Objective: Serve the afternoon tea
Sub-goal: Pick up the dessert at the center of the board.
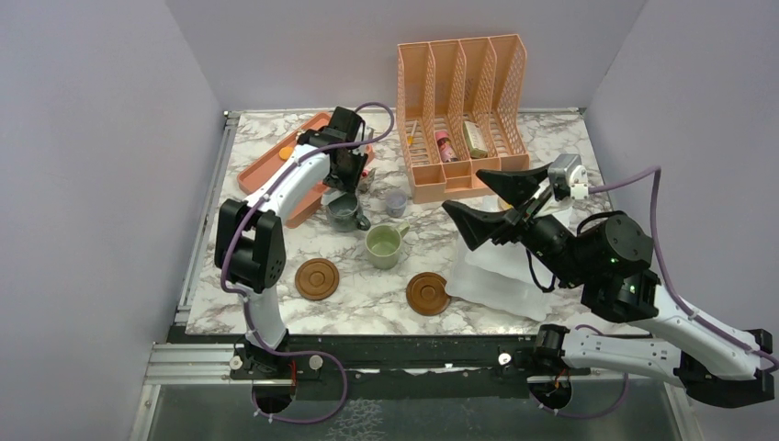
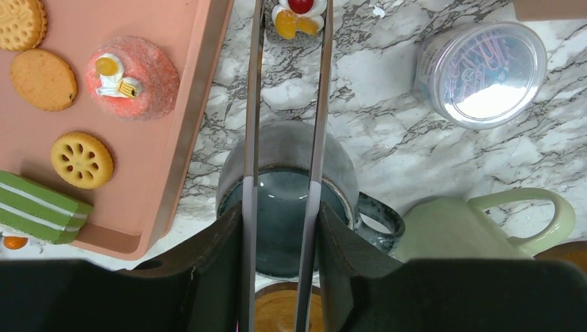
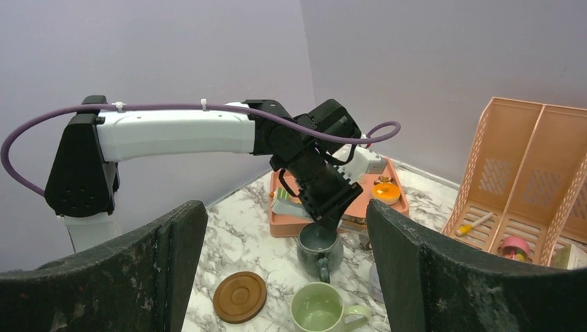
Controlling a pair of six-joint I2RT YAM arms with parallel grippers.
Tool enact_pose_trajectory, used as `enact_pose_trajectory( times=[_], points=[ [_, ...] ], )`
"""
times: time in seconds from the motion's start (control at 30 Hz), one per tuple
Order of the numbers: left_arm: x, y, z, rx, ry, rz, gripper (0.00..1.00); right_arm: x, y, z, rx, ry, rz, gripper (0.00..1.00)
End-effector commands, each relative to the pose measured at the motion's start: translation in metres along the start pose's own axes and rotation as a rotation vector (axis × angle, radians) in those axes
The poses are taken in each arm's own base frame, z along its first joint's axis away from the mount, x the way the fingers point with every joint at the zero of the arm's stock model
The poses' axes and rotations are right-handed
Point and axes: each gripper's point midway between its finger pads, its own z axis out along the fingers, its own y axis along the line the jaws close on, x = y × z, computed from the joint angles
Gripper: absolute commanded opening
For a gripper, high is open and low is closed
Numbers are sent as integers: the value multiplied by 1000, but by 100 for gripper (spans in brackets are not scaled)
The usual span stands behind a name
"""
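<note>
The grey-blue mug (image 1: pixel 343 211) (image 2: pixel 284 207) (image 3: pixel 320 245) stands beside the orange tray (image 1: pixel 266 170) (image 2: pixel 173 138). My left gripper (image 1: pixel 347 190) (image 2: pixel 285 138) points down over the mug's far rim. Its thin fingers stand a narrow gap apart, and I see nothing pinched between them. The pale green mug (image 1: pixel 384 245) (image 2: pixel 450 228) (image 3: pixel 318 309) stands just to the right. Two brown coasters (image 1: pixel 317 278) (image 1: pixel 427 293) lie nearer the front. Toy cookies (image 2: pixel 43 79), a pink cake (image 2: pixel 131 76) and a green layered cake (image 2: pixel 38 207) rest on the tray. My right gripper (image 1: pixel 464 191) (image 3: pixel 287 263) hangs open and empty, raised at mid-right.
An orange file organiser (image 1: pixel 464 110) (image 3: pixel 533 173) stands at the back, with a small pink bottle (image 1: pixel 445 145) in one slot. A clear lilac cup (image 1: pixel 396 202) (image 2: pixel 481 72) sits right of the grey-blue mug. A pale translucent sheet or bag (image 1: pixel 501 276) lies under the right arm.
</note>
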Motion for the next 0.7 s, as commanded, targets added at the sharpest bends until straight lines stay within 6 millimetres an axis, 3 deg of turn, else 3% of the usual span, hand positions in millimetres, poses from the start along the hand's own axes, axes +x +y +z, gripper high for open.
enact_pose_trajectory(
  times=[0.0,0.27,0.4,0.67],
  points=[
    [-12,0,-31,9,-79,-22,26,-9,7,3,-35,-2,5,91],
    [-42,-5,-69,28,-205,-82,22,-14,5,-1,-27,-28,25,91],
    [-63,-9,-104,55,-304,-127,22,-25,6,2,-27,-34,22,90],
    [-102,-68,-192,387,-512,-202,22,-49,5,-1,-26,-70,34,90]
  ],
)
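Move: Just to the right of the tray, the cherry-topped dessert sits between the tips of the tongs held in the left gripper, about 9 cm ahead, 7 cm right and 9 cm below that hand. The dark mug stands almost under the hand, 1 cm right and 7 cm down. On the tray, the pink cake is 8 cm ahead and 5 cm left; the clip jar is 2 cm ahead and 15 cm right. From the right hand the dessert lies some 32 cm ahead, 27 cm left and far below. Lifting the dessert in the tong tips, the left hand rises slowly at first, then faster, about 14 cm in all, up from the marble and the dark mug, edging right only near the end. As it climbs, the wrist tilts some 20 degrees, swinging the tips up, while the fingers keep their squeeze on the tongs. The right hand, empty and open, rises about 3 cm. ##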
